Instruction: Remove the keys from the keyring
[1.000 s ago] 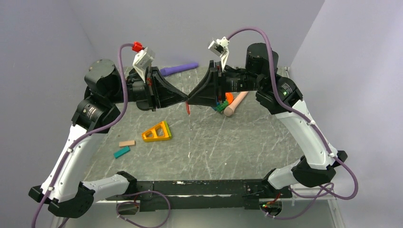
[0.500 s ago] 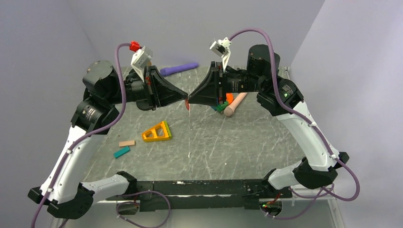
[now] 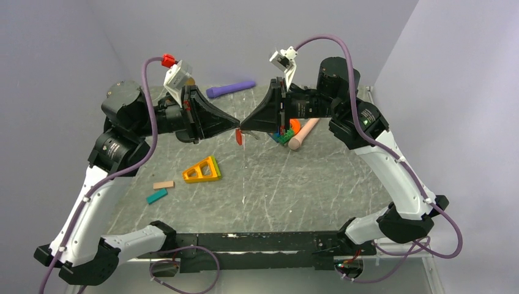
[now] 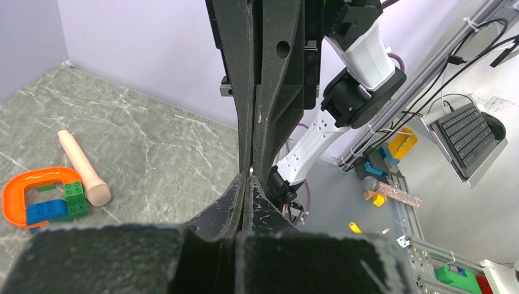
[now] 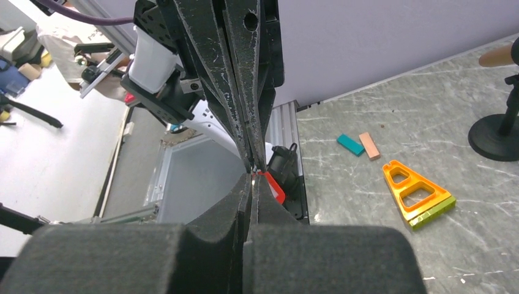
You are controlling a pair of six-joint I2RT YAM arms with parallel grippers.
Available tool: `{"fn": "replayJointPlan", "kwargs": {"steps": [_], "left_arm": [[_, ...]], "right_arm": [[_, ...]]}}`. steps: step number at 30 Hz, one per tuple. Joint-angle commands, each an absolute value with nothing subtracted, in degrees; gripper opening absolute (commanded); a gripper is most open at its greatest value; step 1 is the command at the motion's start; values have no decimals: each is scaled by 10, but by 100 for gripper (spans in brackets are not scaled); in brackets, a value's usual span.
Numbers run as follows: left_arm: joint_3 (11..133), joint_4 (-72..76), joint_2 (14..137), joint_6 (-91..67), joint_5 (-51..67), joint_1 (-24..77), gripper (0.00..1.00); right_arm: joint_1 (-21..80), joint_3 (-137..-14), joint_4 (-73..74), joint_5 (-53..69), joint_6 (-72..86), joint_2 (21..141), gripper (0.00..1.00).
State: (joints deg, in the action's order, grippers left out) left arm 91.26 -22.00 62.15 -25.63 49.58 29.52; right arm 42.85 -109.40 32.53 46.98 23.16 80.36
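My left gripper and right gripper meet tip to tip in the air above the table's far middle. Both are shut. A small red oval key dangles just below the meeting point; in the right wrist view the key hangs beside my right gripper. A thin metal glint, the keyring, sits pinched where the tips of my left gripper touch the opposing fingers. Most of the ring is hidden by the jaws.
An orange loop with blue and green blocks and a pink peg lie under the right arm. A purple cylinder lies at the back. An orange triangle, a tan block and a teal block lie front left.
My right gripper has closed from part open to shut. Both arms have barely moved.
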Motion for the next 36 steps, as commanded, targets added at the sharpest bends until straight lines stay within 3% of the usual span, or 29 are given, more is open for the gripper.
{"fn": "replayJointPlan", "kwargs": {"steps": [1, 36], "left_arm": [[914, -195, 608, -265, 494, 297, 0], [814, -56, 516, -337, 231, 305, 0]], "right_arm": [[430, -1098, 276, 467, 249, 806, 0], [445, -1024, -5, 366, 390, 808, 0]]}}
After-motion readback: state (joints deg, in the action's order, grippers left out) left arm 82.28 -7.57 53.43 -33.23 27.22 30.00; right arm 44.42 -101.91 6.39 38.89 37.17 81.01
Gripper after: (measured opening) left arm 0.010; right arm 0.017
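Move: At the left fingertips the red keyring is already held, its middle about 1 cm below the hand point; from the right hand, whose fingers are also shut at the ring, the keyring is about 1 cm to its left and 1 cm below. Counted from the left hand, the yellow frame lies on the table about 20 cm ahead and 18 cm to the left, and the orange ring with toy blocks about 37 cm ahead and 13 cm to the right, both some 48 cm below. Lifting and carrying the keyring between their touching tips, both hands go up about 4 cm while drifting some 3 cm left and 3 cm forward, slowly at first. Both sets of fingertips tilt up about 15 degrees; the left wrist also turns some 20 degrees counter-clockwise, the right about 5 clockwise. Both grippers keep shut, the left edging slightly away from the right. ##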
